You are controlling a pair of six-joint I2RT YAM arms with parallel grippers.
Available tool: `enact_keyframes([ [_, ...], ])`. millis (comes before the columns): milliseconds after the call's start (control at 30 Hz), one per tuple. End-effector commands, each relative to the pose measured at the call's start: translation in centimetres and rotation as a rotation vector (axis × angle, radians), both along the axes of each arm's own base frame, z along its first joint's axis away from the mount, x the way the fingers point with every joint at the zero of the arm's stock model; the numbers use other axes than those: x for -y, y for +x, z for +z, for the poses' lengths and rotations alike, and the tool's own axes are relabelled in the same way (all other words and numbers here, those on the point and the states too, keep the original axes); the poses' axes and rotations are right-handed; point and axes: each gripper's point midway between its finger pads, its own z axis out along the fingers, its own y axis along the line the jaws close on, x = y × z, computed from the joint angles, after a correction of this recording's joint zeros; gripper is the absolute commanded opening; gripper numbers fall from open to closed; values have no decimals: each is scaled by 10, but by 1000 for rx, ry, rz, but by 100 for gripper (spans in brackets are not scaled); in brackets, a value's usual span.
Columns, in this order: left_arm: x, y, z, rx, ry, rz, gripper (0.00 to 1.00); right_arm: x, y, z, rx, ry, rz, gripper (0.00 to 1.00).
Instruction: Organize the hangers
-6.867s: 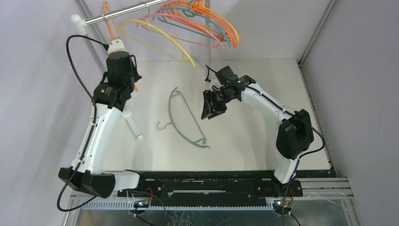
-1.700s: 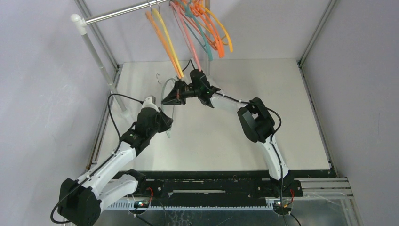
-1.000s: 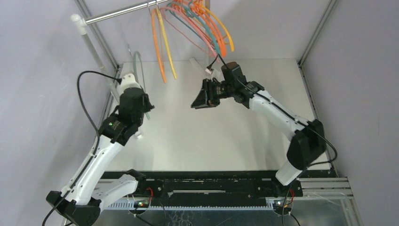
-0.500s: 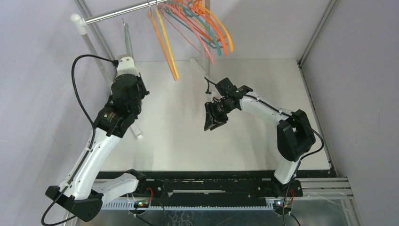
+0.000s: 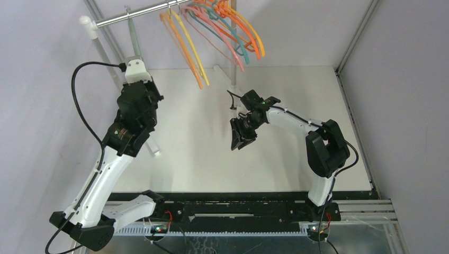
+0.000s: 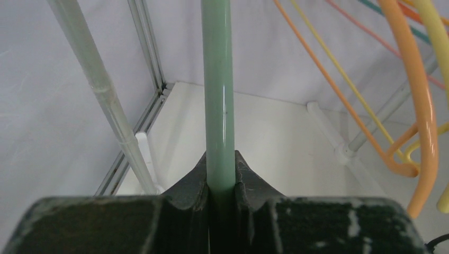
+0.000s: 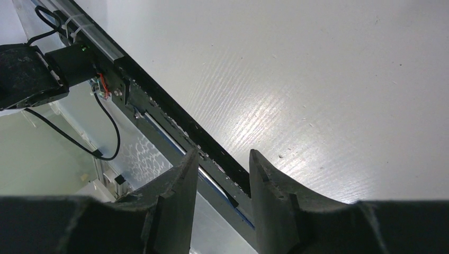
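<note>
My left gripper [image 5: 135, 64] is raised at the back left and shut on a pale green hanger [image 5: 132, 39]. That hanger stands nearly upright, its top end reaching the silver rail [image 5: 143, 13]. In the left wrist view the green bar [image 6: 218, 95] runs straight up from between my pinched fingers [image 6: 220, 177]. Several orange, yellow, pink and teal hangers [image 5: 222, 24] hang bunched further right on the rail. My right gripper [image 5: 239, 142] hovers over the middle of the table, open with nothing between its fingers [image 7: 222, 161].
The rail's white post [image 5: 100, 45] stands just left of my left arm. A second post [image 5: 232, 58] rises behind the right gripper. An orange hanger [image 6: 418, 106] and a yellow one hang close on the right in the left wrist view. White table [image 7: 328, 74], grey side walls.
My left arm has lifted the green hanger up and back until its top reaches the rail. My right arm has drawn back and down toward the table's middle, its jaws a little wider.
</note>
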Motion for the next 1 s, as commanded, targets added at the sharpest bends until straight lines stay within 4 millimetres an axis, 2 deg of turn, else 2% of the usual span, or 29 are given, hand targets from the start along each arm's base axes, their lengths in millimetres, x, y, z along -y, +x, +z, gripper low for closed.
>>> enact_keyframes([
  [0,-4,1,51,157,-33,23,0,-1,12,15,58,25,7,48],
  [167,11,25,57,140,-44,-13,0,4,16,17,66,21,-12,48],
  [300,11,49,42,97,-105,-26,0,9,19,21,74,18,-31,48],
  [467,9,71,32,67,-171,-34,0,20,21,22,86,1,-58,48],
  [667,25,94,-9,-46,-204,-85,0,37,28,20,126,-33,-109,48],
  [867,43,100,-55,-193,-221,-149,0,71,59,23,272,-101,-201,51],
  [933,46,99,-69,-231,-227,-159,6,87,71,25,311,-124,-239,52],
  [967,46,97,-75,-245,-232,-162,13,93,76,27,327,-129,-255,53],
])
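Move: My left hand already grips the green hanger; the bare stretch of rail for its hook lies about 19 cm ahead, 4 cm to the right and 7 cm above. Beside that stretch hang the orange hanger, its body some 16 cm ahead, 10 cm right and 3 cm below my left hand, and the yellow one about 3 cm farther right and 1 cm farther out. From my empty right hand that stretch of rail is roughly 28 cm ahead, 21 cm left and 36 cm up. I lift my left hand barely a centimetre, then carry the green hanger about 10 cm forward towards the rail, soon sinking some 7 cm and easing right towards the orange hanger, to bring the hook down over the rail. The wrist tips down about 10 degrees, its left side dipping; my fingers keep their pinch. My empty right hand draws off to the right and a little forward, turning slightly clockwise. ##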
